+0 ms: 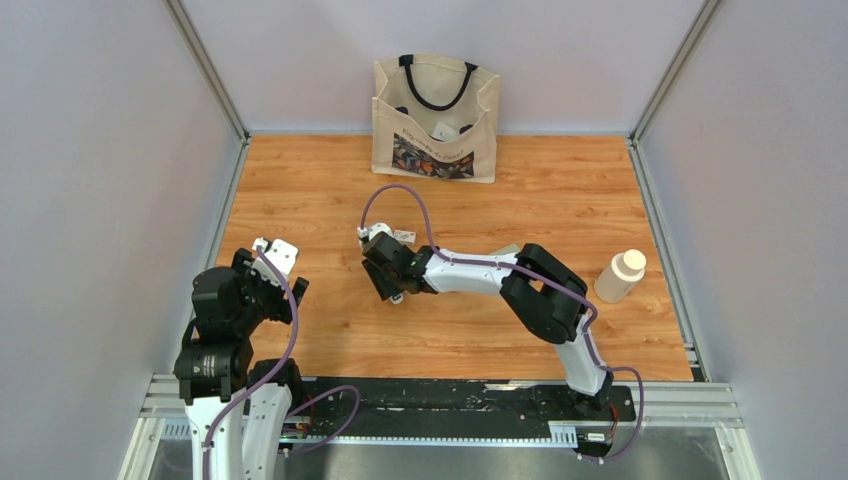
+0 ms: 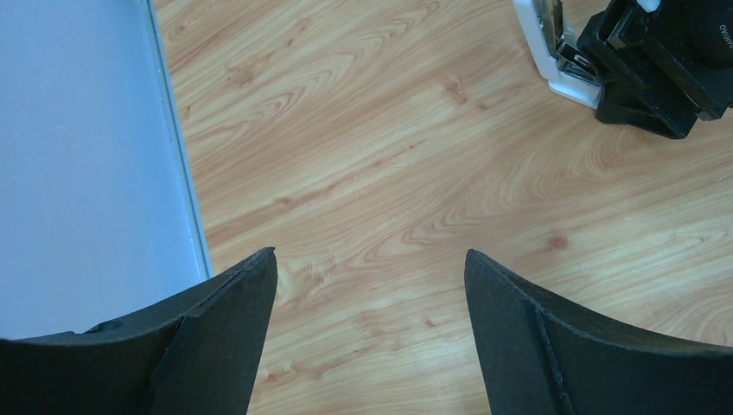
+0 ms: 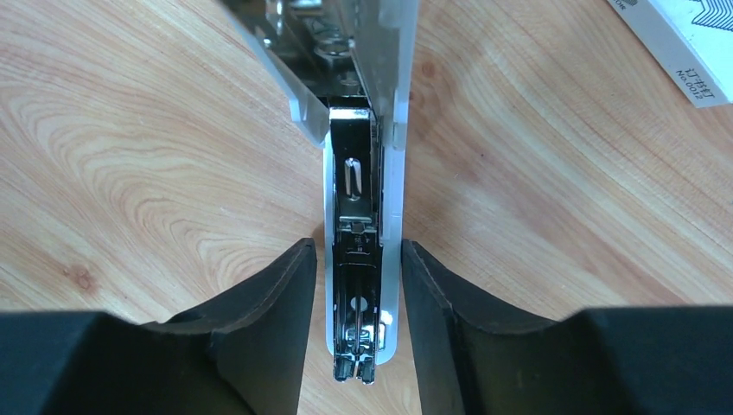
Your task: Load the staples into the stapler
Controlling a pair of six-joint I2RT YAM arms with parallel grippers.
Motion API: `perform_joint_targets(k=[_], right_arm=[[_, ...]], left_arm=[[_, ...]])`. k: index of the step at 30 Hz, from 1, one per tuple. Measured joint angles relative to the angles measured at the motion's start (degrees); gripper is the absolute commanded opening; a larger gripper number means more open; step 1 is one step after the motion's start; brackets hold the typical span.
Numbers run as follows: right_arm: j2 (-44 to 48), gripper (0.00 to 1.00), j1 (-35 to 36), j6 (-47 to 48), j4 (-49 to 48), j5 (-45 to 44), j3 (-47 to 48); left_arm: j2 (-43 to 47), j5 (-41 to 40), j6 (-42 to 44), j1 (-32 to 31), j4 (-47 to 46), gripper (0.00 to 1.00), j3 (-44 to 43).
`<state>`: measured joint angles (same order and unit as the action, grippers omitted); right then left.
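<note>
The stapler point(image 3: 363, 216) lies on the wood, swung open, its white top lifted away at the far end and the bare metal magazine channel facing up. My right gripper point(image 3: 356, 244) straddles the near end of that channel. Its jaws are open, with a thin strip of wood showing beside the left finger and the right finger close alongside. The staples do not show as a separate strip in any view. The left wrist view catches the stapler point(image 2: 553, 52) and the right gripper's black body at top right. My left gripper point(image 2: 370, 255) hangs wide open over bare wood, holding nothing.
A canvas tote bag point(image 1: 436, 118) stands at the back wall. A small white bottle point(image 1: 620, 275) stands at the right side. A white printed box point(image 3: 683, 43) lies just right of the stapler. Grey walls and metal rails bound the table on the left and right.
</note>
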<state>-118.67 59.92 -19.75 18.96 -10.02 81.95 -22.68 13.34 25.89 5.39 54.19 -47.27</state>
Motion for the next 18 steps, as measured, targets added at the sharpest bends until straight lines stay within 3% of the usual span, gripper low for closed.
perform_joint_targets(k=[11,18], right_arm=[[1.16,0.8,0.0,1.07,1.92,-2.78,-0.59],[8.72,0.85,-1.75,5.6,2.71,-3.67,-2.69]], left_arm=[[0.33,0.04,-0.02,0.0,-0.02,0.87,0.13],[0.39,1.16,0.0,0.0,0.0,0.88,0.13]])
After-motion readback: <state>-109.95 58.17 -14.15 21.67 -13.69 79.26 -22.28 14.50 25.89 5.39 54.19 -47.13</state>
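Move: The right fingers straddle the white stapler's base near its front end; its middle lies about 3 cm ahead and 2 cm left, at about the same height. The staple box sits some 10 cm ahead and 3 cm right of the hand, the green stapler roughly 23 cm right and 6 cm ahead, both on the table. From the left hand, the white stapler is about 11 cm ahead, 22 cm right and 20 cm below. The right fingers open wide around the stapler's base, then lift about 5 cm clear, shifting some 3 cm right. ##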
